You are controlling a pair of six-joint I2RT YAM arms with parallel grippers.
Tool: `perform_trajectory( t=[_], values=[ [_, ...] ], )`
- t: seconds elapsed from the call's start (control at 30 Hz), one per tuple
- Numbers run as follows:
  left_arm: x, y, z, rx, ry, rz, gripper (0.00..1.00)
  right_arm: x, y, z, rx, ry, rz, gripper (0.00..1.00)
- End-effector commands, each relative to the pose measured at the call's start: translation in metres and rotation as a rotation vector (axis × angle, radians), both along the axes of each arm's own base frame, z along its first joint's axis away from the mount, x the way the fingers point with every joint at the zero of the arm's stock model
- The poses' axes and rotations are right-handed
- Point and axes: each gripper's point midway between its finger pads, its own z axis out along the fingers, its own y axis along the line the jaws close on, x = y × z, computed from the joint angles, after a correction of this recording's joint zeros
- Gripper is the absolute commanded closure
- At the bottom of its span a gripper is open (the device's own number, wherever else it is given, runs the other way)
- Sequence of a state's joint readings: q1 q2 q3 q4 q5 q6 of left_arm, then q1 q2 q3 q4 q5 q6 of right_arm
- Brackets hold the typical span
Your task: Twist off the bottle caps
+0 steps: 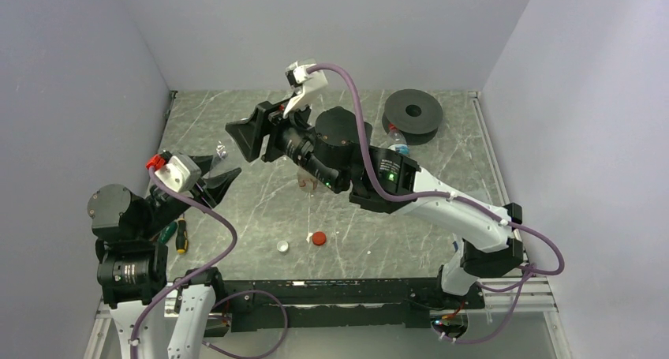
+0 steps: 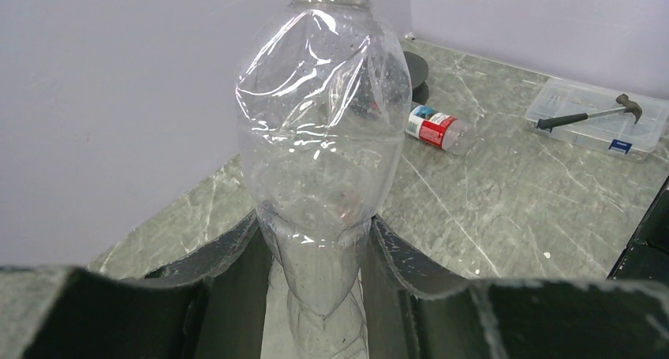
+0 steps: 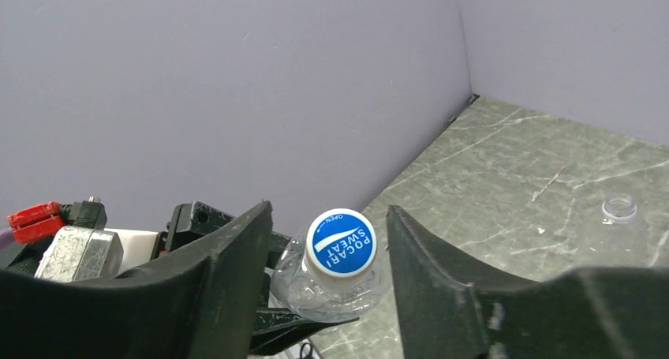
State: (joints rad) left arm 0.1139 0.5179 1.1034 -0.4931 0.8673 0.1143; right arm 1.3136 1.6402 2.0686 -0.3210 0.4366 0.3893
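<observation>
My left gripper (image 2: 315, 221) is shut on the lower body of a clear plastic bottle (image 2: 323, 130), which is squeezed in at the grip. In the top view this gripper (image 1: 221, 172) holds the bottle tilted up toward the right gripper (image 1: 237, 136). The bottle's cap (image 3: 341, 243), white-rimmed with a blue printed top, sits between the right gripper's (image 3: 327, 217) open fingers, with a gap on each side. A red cap (image 1: 318, 238) and a white cap (image 1: 283, 247) lie loose on the table. Farther off, an uncapped clear bottle (image 3: 619, 221) stands upright.
A black spool (image 1: 413, 114) sits at the back right, with a red-labelled bottle (image 2: 436, 127) lying near it. A clear box with a hammer (image 2: 596, 118) on it shows in the left wrist view. Two screwdrivers (image 1: 180, 234) lie by the left arm's base. Walls close three sides.
</observation>
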Motion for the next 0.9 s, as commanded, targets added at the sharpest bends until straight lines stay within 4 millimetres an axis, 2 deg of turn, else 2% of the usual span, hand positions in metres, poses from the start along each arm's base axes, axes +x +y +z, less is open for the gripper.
perform_trajectory(
  t=[0.0, 0.13, 0.33, 0.6, 0.7, 0.8, 0.87],
  values=[
    [-0.004, 0.001, 0.007, 0.017, -0.052, 0.007, 1.0, -0.001, -0.005, 0.023, 0.075, 0.004, -0.001, 0.47],
    [-0.005, 0.001, 0.007, 0.02, -0.057, 0.009, 1.0, -0.004, 0.002, 0.022, 0.068, 0.002, 0.03, 0.55],
    [-0.006, 0.0, 0.008, 0.011, -0.057, 0.003, 1.0, -0.003, 0.007, 0.016, 0.047, 0.017, 0.029, 0.61],
    [-0.014, -0.008, 0.01, -0.01, -0.035, -0.054, 1.0, 0.005, -0.003, 0.021, 0.052, 0.001, 0.038, 0.95],
    [-0.033, -0.026, 0.006, -0.007, 0.004, -0.208, 1.0, -0.001, -0.008, 0.03, 0.08, -0.068, 0.208, 1.0],
    [-0.051, -0.039, -0.006, -0.015, 0.087, -0.348, 1.0, -0.033, -0.023, 0.049, 0.155, -0.245, 0.495, 1.0],
    [-0.058, -0.044, -0.009, -0.025, 0.124, -0.405, 1.0, -0.054, -0.033, 0.053, 0.166, -0.339, 0.627, 1.0]
  ],
)
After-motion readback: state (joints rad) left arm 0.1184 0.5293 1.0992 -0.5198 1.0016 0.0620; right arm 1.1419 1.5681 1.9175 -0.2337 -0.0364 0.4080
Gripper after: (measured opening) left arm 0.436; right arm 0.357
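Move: The blue-topped cap is almost between the right fingers, about 1 cm farther left, 1 cm ahead and 1 cm below. From the right hand the loose white cap lies some 48 cm below, 7 back and 2 right, and the red cap 50 below, 4 back and 11 right. The open bottle stands 12 cm ahead, 7 right and 42 below. From the left hand, holding its bottle, the blue-topped cap is about 11 cm up, 3 right and 1 ahead. Ease the right gripper about 1 cm left over the bottle's cap, close its fingers and pinch the cap. Then turn that wrist some 15 degrees counter-clockwise, drifting slightly back and right, while the left gripper keeps its grip on the bottle, turns the other way by nearly 10 degrees and shifts about 2 cm right and back. ##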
